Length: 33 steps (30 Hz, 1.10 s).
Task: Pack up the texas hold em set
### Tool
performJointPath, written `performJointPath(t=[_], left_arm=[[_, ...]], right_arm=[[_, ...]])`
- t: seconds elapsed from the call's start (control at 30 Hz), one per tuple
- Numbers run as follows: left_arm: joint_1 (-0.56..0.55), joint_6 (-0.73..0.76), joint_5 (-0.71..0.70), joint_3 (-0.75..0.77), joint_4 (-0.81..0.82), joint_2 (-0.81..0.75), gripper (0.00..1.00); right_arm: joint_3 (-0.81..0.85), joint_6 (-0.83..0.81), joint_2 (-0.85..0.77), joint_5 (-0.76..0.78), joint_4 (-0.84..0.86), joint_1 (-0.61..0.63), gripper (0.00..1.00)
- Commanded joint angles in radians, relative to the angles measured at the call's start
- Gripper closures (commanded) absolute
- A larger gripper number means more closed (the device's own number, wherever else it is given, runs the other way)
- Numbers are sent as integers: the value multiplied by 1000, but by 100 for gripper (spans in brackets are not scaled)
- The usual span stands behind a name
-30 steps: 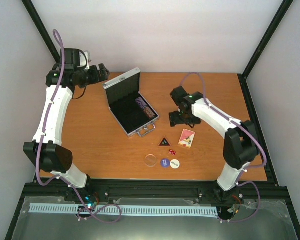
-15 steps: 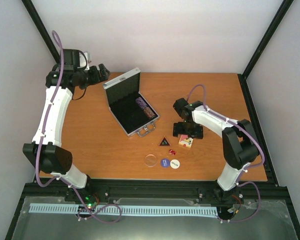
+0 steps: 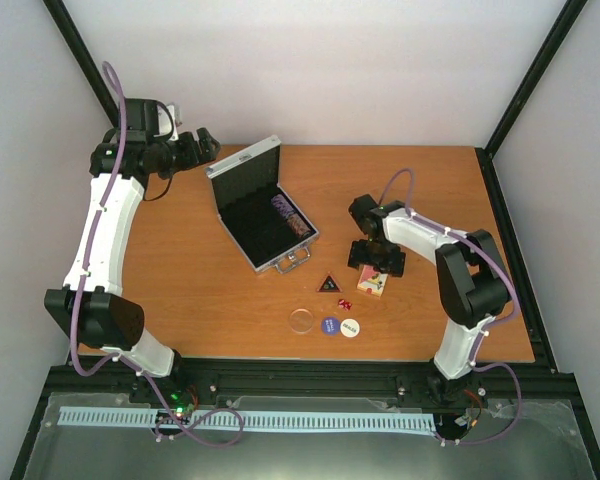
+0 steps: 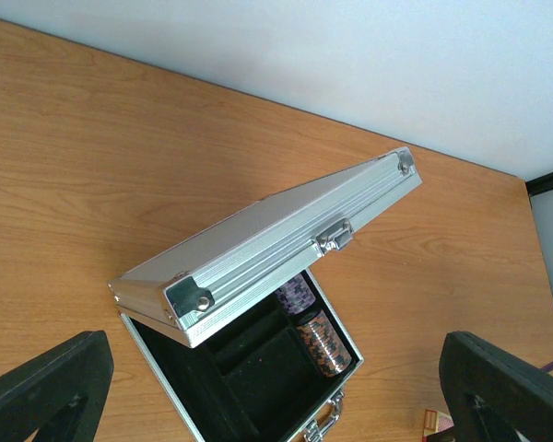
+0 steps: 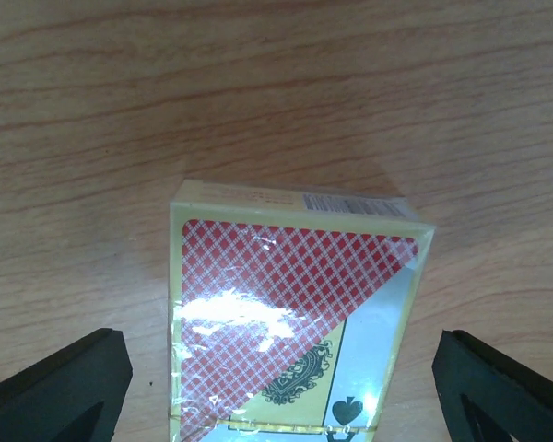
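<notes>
The silver case [image 3: 263, 215] lies open at the table's middle back, lid raised, with dark chip stacks [image 3: 292, 215] in its black foam. My right gripper [image 3: 376, 262] is down over the card box [image 3: 374, 284]. In the right wrist view the red-patterned card box [image 5: 295, 322] lies between the two open fingers [image 5: 64, 387], with a gap on each side. My left gripper [image 3: 205, 143] hangs open at the back left, off the case; its wrist view looks down on the case [image 4: 267, 244] and chips [image 4: 323, 339]. A black triangle [image 3: 328, 284] and red dice [image 3: 345, 304] lie loose.
A clear disc [image 3: 302, 320], a blue disc [image 3: 330, 325] and a white disc [image 3: 350, 327] lie in a row near the front edge. The case handle [image 3: 294, 262] points toward the triangle. Black frame posts stand at the back corners.
My right gripper has moved toward the near right and come down over the card box, which now lies between its fingers. The left arm has not moved.
</notes>
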Motion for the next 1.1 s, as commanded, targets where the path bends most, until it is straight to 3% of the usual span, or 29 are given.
performJointPath(t=[0.0,0.4,0.63,0.9,1.07], left_arm=[[-2,3,12,7,-5,-11,0],[-2,5,17,14,-5,13,0],[-2,14,10,18,-11,14,0],[-3,14,4,20,-11,6,0],[-2,16,-8,18,-13,2,0]], right_arm=[[-20,12,12,-11,13,-7,8],[-79,-32,47,-20,71,-23,12],[-97,-52,52,-43,92,-35,35],[-26,-153,-12,-42,21,-30,92],[222,-247,-42,-88,-72,-20,97]])
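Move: The card deck lies flat almost under the right hand, its middle about 3 cm back and 3 cm below the open fingers. The dark triangle is some 10 cm to that hand's left and 5 cm back, the red dice about 6 cm left and 9 cm back, and the open case's middle about 23 cm left and 8 cm ahead. From the left hand the deck is roughly 36 cm right, 15 cm back and 33 cm down. The card deck is taken by its long sides: the right hand sinks about 2.5 cm and eases 1 cm back over the deck, fingers pointing down, then closes until both pads pinch it near its far end. After a short hold it lifts a good 2 cm and goes slightly forward, keeping the grip and turning a little counter-clockwise. ##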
